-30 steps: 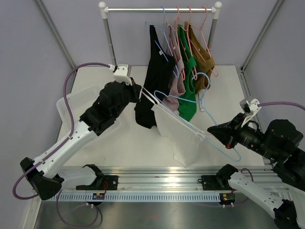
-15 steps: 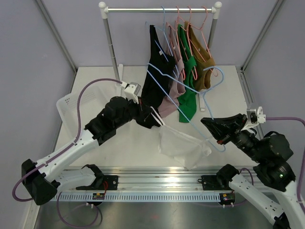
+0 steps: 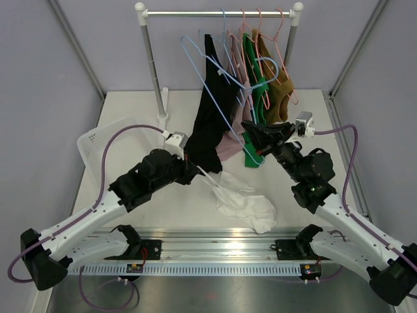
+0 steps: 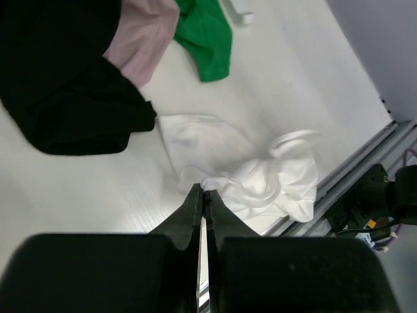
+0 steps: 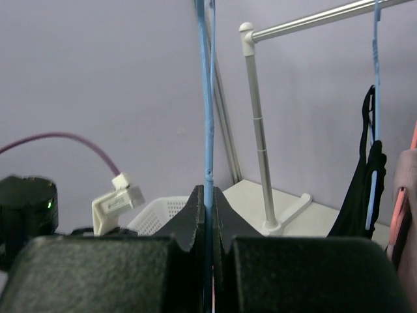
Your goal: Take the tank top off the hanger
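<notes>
The white tank top [image 3: 242, 199] lies crumpled on the table near the front rail, clear of the hanger. My left gripper [image 3: 197, 171] is well above the table and shut on a fold of it at its left end. The left wrist view shows the closed fingertips [image 4: 203, 191] pinching the white cloth [image 4: 267, 182]. My right gripper [image 3: 251, 128] is shut on the bare light-blue hanger [image 3: 210, 73] and holds it up in front of the rack. In the right wrist view the hanger wire [image 5: 207, 98] runs straight up from between the jaws [image 5: 207, 191].
The clothes rack [image 3: 154, 68] stands at the back with black [image 3: 212, 124], pink, green [image 3: 258, 104] and brown [image 3: 277, 85] tops on hangers. A white basket [image 3: 98, 141] sits at the left. The metal rail [image 3: 215, 244] runs along the front edge.
The right gripper swung the blue hanger up and left toward the rack. The tank top came off it and dropped into a heap. The left gripper moved lower with the cloth.
</notes>
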`<act>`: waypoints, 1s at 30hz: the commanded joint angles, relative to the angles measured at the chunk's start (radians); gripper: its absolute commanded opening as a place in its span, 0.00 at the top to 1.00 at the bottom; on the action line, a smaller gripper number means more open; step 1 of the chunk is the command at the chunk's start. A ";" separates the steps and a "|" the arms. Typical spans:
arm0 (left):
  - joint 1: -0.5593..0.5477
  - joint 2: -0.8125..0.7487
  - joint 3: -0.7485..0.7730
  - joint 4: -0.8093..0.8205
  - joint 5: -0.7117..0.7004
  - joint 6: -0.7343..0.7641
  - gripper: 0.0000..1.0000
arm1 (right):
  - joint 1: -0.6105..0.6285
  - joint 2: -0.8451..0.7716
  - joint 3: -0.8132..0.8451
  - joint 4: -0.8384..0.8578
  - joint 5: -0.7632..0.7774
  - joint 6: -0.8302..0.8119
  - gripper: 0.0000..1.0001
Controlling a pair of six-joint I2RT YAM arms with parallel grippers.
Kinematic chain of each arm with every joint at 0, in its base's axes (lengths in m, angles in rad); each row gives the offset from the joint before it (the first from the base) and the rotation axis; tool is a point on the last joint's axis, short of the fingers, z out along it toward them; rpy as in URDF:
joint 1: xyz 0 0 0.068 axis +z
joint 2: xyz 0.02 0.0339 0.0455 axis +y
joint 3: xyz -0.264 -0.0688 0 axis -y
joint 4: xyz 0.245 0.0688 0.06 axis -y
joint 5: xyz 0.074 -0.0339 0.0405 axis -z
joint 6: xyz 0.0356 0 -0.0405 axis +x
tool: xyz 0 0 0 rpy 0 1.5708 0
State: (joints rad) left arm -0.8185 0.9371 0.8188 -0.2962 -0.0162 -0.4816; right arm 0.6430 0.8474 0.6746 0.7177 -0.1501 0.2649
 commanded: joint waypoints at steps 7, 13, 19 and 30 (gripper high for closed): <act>0.001 -0.108 0.063 -0.320 -0.326 -0.060 0.77 | 0.007 0.153 0.569 -0.903 0.203 0.066 1.00; 0.001 -0.161 0.186 -0.506 -0.399 -0.058 0.24 | 0.014 0.324 0.753 -1.164 0.306 0.106 1.00; 0.001 -0.253 0.250 -0.613 -0.401 -0.016 0.01 | 0.049 0.536 1.037 -1.261 0.403 0.044 1.00; 0.001 -0.386 0.137 -0.601 -0.429 0.086 0.01 | 0.055 1.006 1.606 -1.389 0.480 -0.095 1.00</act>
State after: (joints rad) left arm -0.8185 0.5575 0.9943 -0.9085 -0.3943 -0.4301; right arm 0.6891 1.7645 2.1361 -0.6327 0.2794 0.2306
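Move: The clear stretch of rack bar for the right gripper's blue hanger is about 26 cm ahead, 12 cm left and some 12 cm above it; the black tank top hangs roughly 24 cm ahead, 10 cm left and 15 cm lower, the pink top about 24 cm ahead, 4 cm left and 15 cm lower. From the left gripper, the strap-held white tank top's middle is about 5 cm back, 14 cm right and 21 cm below; the basket is roughly 14 cm ahead, 31 cm left and 19 cm down. Open the left gripper wide to let go of the white strap while swinging it about 15 cm left, dipping a little, then rising and drawing back. Keep the right gripper shut on the empty blue hanger and carry it some 17 cm forward and a bit left towards the rack bar, lifting, dipping and lifting again, tipping the fingers down and turning them clockwise. ##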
